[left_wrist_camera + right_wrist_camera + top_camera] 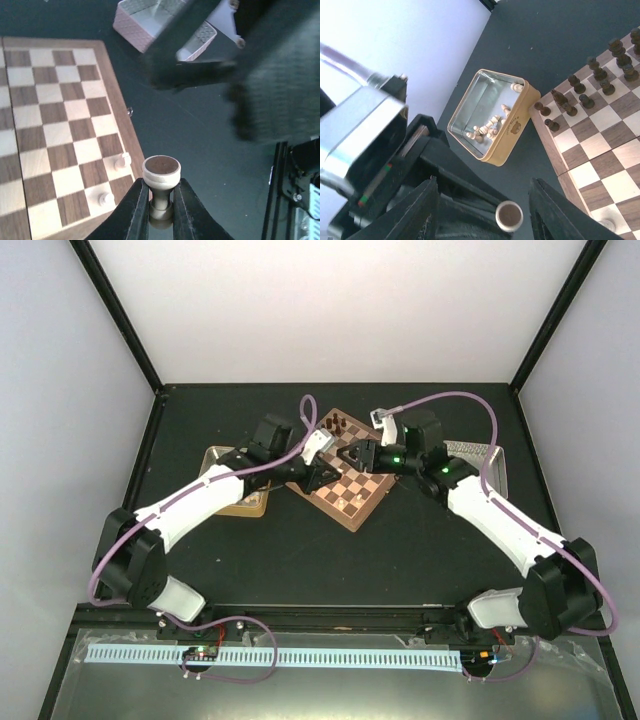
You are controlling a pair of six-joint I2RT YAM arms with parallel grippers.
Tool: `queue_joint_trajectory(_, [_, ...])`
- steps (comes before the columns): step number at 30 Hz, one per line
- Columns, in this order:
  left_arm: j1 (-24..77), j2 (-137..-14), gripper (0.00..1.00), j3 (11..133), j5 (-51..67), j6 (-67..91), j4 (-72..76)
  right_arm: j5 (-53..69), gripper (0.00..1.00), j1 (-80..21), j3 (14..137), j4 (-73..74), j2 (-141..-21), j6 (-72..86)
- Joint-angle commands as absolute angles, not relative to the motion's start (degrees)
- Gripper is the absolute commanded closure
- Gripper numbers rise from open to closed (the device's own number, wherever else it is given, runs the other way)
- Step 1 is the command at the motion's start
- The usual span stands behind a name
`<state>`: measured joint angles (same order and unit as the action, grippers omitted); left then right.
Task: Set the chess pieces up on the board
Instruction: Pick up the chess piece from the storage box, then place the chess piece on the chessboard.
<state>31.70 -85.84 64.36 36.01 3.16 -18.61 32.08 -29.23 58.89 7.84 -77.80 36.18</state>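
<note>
My left gripper point(161, 192) is shut on a pale chess piece point(161, 171), held by its stem with its brown felt base facing the camera, just off the board's point(55, 125) rim. Two pale pieces point(122, 161) stand on the board near its corner. My right gripper point(485, 200) is open, and the same pale piece point(509, 215) sits between its fingers point(427, 212) without touching them. Dark pieces point(592, 80) stand in rows on the board point(615, 150). From above, both grippers, left point(322, 476) and right point(352, 456), meet over the board point(365, 495).
A tan tin point(517, 127) with several loose pale pieces point(487, 131) lies left of the board, also seen in the top view as the tan tin point(235, 502). A white woven-look basket point(482, 455) sits to the right of the board, behind my right arm.
</note>
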Motion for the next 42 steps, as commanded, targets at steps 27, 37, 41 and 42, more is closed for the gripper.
queue_joint_trajectory(27, [35.76,-80.72,0.92,62.86,33.71,-12.90,-4.81,41.70,0.88,-29.21,62.25,15.40,-81.03,39.15])
queue_joint_trajectory(37, [35.25,-78.32,0.40,61.35,29.87,3.68,0.18,43.00,0.95,-26.96,55.12,-6.11,-76.22,54.13])
queue_joint_trajectory(41, [34.83,-75.81,0.29,58.18,31.70,17.22,8.50,44.87,0.95,-25.26,52.21,-19.00,-74.03,63.85])
queue_joint_trajectory(42, [34.65,-75.37,0.27,57.44,31.83,20.88,10.75,45.46,0.95,-24.84,51.59,-21.67,-73.95,67.09])
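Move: The light chess piece is already pinched in the left fingertips, held up over the board. The half-open right gripper that is to take it waits about 3 cm ahead, 3 cm right and 4 cm above; from the right hand, the piece is some 2 cm back, 2 cm left and 4 cm down. The board's middle is roughly 7 cm ahead, 5 cm right and 18 cm below the left hand; the storage box is about 30 cm left, 5 cm ahead and 18 cm below it. The chess piece changes hands in the air: the left lifts it about 2.5 cm and a little to the right, rolling some 20 degrees, while the right sinks and draws back slightly, then closes on the piece. Once that grip is shut, the left opens wide, letting go, and rises clear about 4 cm; the right rises nearly as far, its fingertips tilting up. ##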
